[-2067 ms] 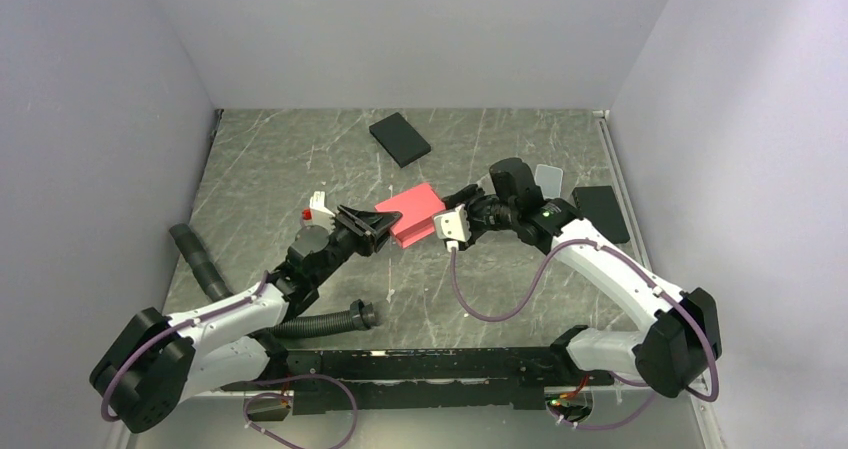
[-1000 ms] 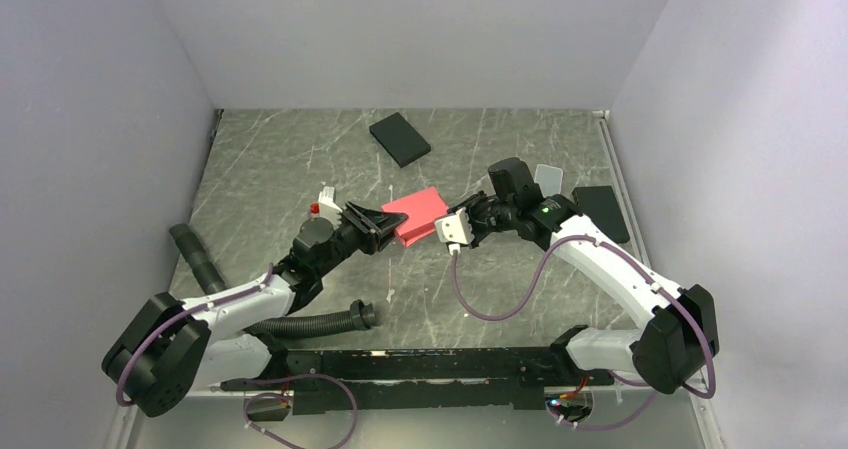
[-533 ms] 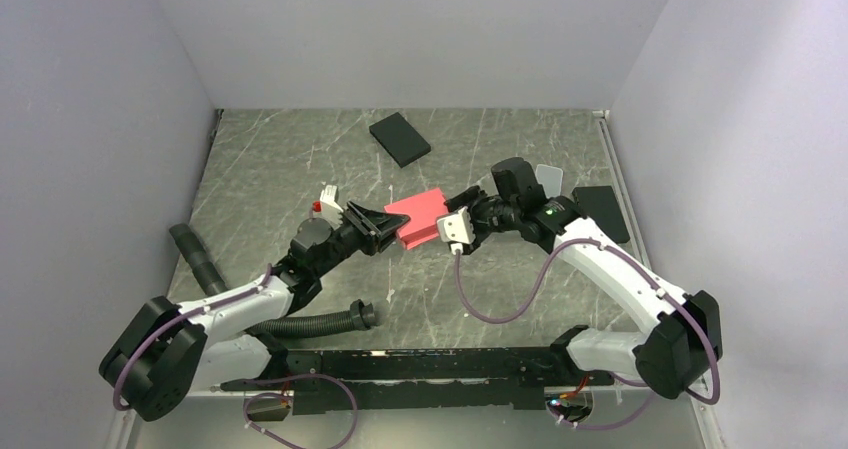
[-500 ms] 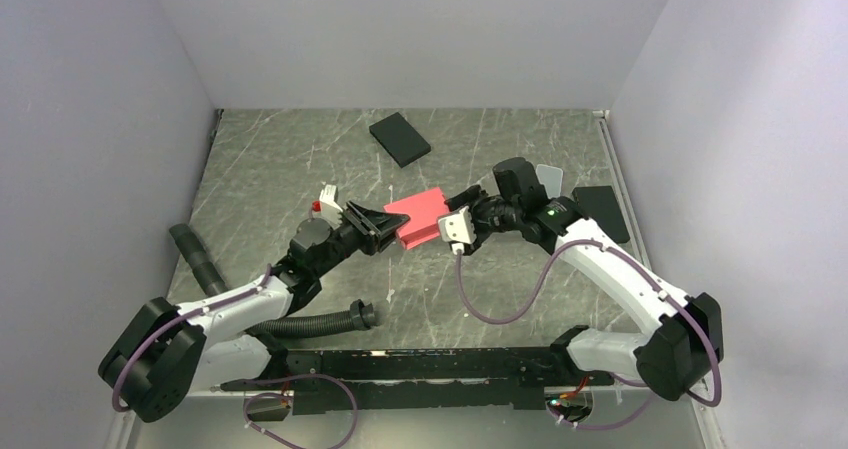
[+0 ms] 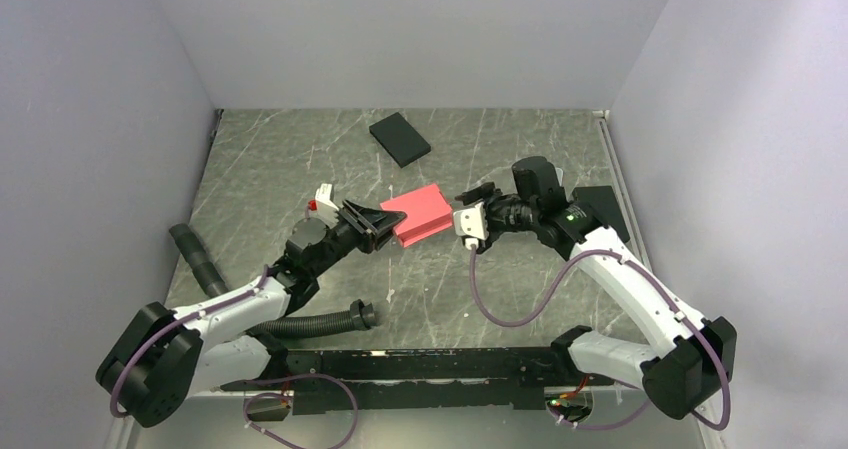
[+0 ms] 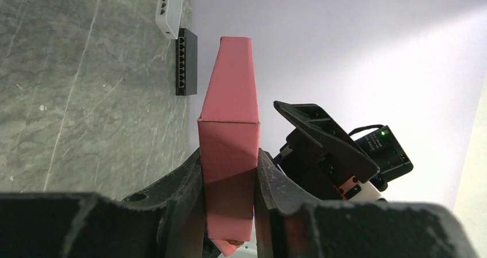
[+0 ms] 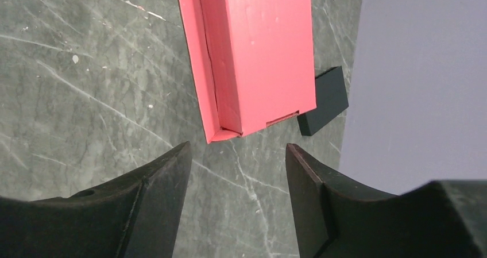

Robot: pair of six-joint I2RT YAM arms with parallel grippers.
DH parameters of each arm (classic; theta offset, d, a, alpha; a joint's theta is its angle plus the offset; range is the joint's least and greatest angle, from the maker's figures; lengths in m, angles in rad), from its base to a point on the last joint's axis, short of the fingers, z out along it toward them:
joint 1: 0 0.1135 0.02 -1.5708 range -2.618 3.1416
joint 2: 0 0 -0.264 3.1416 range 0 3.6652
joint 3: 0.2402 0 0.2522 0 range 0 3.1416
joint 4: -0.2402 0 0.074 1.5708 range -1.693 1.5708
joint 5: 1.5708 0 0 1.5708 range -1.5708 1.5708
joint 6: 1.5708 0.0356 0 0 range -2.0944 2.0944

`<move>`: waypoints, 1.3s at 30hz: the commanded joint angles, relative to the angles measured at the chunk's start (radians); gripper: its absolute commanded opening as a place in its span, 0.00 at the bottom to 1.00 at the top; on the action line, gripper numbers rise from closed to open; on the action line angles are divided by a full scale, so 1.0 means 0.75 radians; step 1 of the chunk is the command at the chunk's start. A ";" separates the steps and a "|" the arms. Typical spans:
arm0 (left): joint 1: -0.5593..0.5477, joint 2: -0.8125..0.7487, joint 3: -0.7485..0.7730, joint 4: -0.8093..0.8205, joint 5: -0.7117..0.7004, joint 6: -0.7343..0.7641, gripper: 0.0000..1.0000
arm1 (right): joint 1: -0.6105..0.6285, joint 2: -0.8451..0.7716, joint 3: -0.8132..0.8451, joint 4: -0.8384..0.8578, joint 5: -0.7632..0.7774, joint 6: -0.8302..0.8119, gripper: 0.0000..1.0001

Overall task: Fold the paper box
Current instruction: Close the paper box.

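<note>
The paper box [image 5: 420,214] is a pinkish-red flat rectangular box held over the middle of the table. My left gripper [image 5: 385,227] is shut on its left end. In the left wrist view the box [image 6: 228,126] stands edge-on between the two pads, with the left gripper [image 6: 228,161] pressing both faces. My right gripper [image 5: 468,201] sits just right of the box, open and apart from it. In the right wrist view the box [image 7: 258,51] lies ahead of the open right gripper [image 7: 238,154], with a gap showing at its near corner.
A black flat box [image 5: 400,139] lies at the back of the table. A small red-and-white fitting sits on the left wrist. A dark slab [image 5: 600,211] and a pale one [image 5: 548,177] lie at the right edge. Black hoses [image 5: 320,321] lie at the near left.
My right gripper has opened, let go of the box's right end and drawn back to the right. The left gripper keeps its grip and has barely moved.
</note>
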State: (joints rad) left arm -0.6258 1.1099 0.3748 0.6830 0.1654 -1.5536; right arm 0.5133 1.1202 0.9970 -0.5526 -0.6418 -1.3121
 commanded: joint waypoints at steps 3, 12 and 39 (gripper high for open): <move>0.014 -0.056 -0.006 0.062 0.033 0.021 0.00 | -0.020 -0.036 -0.058 0.030 -0.052 0.098 0.59; 0.018 -0.059 -0.007 0.069 0.034 0.014 0.00 | -0.020 -0.002 -0.084 0.126 -0.054 0.221 0.45; 0.018 0.047 0.021 0.131 0.149 0.002 0.00 | 0.011 0.015 -0.080 0.240 0.004 0.358 0.00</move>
State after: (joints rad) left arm -0.6086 1.1179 0.3683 0.7197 0.1921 -1.5581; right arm 0.5148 1.1408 0.9291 -0.4370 -0.6243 -1.0679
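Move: The paper box, held by the left hand at its left edge, has its middle about 8 cm to the left of the right hand, 1 cm ahead and 3 cm below. From the left hand that middle is some 4 cm right, 1 cm ahead and about level. On the table roughly 20 cm below the right hand, the black case lies about 20 cm ahead and 13 cm left, and the white box about 12 cm ahead and 18 cm right. Downwards by about 2 cm, dipping first a little back and right and then easing in again, the right hand brings its fingertips to the open lip at the box's near right corner. Its wrist rolls and swings clockwise by roughly 10 degrees while the half-open fingers shut completely; whether they touch the lip can't be told. The left hand keeps its grip on the box and stays nearly in place. ##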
